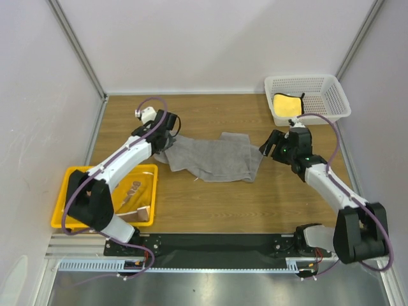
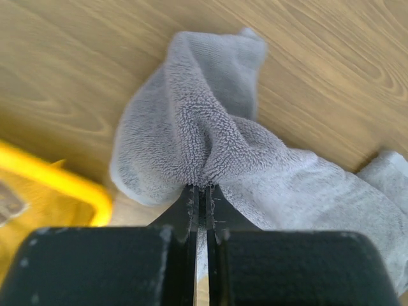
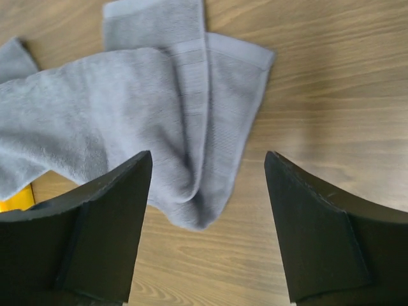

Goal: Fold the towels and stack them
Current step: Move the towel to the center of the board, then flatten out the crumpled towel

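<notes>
A grey towel (image 1: 213, 157) lies rumpled across the middle of the wooden table. My left gripper (image 1: 167, 137) is shut on its left end; in the left wrist view the fingertips (image 2: 203, 191) pinch a bunched fold of grey towel (image 2: 191, 127). At the towel's right end my right gripper (image 1: 266, 148) stands open, its fingers (image 3: 118, 191) either side of a grey towel (image 3: 185, 121) corner without touching it. A yellow towel (image 1: 287, 105) lies in the white mesh basket (image 1: 331, 95) at the back right. A printed yellow-orange towel (image 1: 131, 191) lies in the yellow tray (image 1: 64, 204).
The yellow tray sits at the near left, partly under the left arm; its rim (image 2: 57, 182) shows in the left wrist view. White walls enclose the table at left, back and right. A black rail (image 1: 210, 245) runs along the near edge.
</notes>
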{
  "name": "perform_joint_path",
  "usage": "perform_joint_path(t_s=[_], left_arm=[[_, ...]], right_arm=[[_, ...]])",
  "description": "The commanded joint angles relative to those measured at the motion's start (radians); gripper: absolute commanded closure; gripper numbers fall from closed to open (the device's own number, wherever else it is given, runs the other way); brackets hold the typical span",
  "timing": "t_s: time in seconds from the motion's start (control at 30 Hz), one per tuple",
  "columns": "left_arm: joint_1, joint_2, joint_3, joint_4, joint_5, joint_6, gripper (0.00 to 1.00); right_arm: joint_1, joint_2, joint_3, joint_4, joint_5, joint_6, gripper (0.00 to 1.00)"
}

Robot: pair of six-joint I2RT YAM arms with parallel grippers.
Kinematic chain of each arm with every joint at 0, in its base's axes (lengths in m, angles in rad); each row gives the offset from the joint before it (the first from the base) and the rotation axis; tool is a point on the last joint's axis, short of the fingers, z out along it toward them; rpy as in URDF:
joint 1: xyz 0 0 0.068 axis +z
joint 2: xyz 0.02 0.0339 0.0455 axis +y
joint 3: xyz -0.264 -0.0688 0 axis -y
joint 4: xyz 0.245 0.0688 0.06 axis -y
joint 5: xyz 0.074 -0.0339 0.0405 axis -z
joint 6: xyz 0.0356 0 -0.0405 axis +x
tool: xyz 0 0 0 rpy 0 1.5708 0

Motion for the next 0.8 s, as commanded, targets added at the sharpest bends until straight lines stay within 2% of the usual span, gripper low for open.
perform_joint_path(t_s=[0.0, 0.13, 0.17, 0.37, 0.5, 0.6, 0.7, 0.73, 0.77], left_arm=[[0.011, -0.086, -0.019, -0.014, -0.104, -0.037, 1.00], [0.022, -0.095, -0.033, -0.031, -0.171, -0.017, 1.00], [0.028, -0.092, -0.045, -0.023, -0.165, -0.008, 1.00], [0.053, -0.031, -0.059, 0.021, -0.141, 0.059, 0.98], [0.056, -0.009, -0.061, 0.029, -0.147, 0.089, 0.90], [0.060, -0.011, -0.062, 0.026, -0.153, 0.095, 0.79], [0.062, -0.034, -0.070, 0.028, -0.158, 0.098, 0.63], [0.062, -0.041, -0.071, 0.026, -0.159, 0.101, 0.50], [0.062, -0.051, -0.077, 0.026, -0.158, 0.104, 0.43]], right_arm=[[0.040, 0.101, 0.049, 0.144, 0.043, 0.040, 0.25], [0.086, 0.243, 0.101, 0.210, 0.087, 0.063, 0.32], [0.090, 0.266, 0.109, 0.213, 0.113, 0.071, 0.35], [0.094, 0.420, 0.163, 0.227, 0.095, 0.119, 0.41], [0.104, 0.466, 0.175, 0.248, 0.090, 0.139, 0.43], [0.120, 0.506, 0.207, 0.224, 0.118, 0.135, 0.43], [0.127, 0.544, 0.238, 0.201, 0.145, 0.131, 0.44], [0.129, 0.553, 0.247, 0.195, 0.146, 0.129, 0.44], [0.133, 0.570, 0.265, 0.176, 0.153, 0.129, 0.45]])
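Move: My left hand still pinches the grey towel's bunched left end; the table spot where that end goes is about 5 cm to its left and 10 below. The yellow bin's middle is roughly 20 cm left and 13 back. From my open right hand, the towel's far right corner lies about 9 cm ahead, 3 left and 11 below; the white basket is some 25 cm ahead and 10 right. I draw the towel's held end about 5 cm left with my left hand, rising slightly and then sinking, before the fingers part to about half open and let go. Meanwhile I drop my right hand some 9 cm, reaching 7 forward and 5 left towards the far right corner, tipping its fingers further down and narrowing them without shutting. ##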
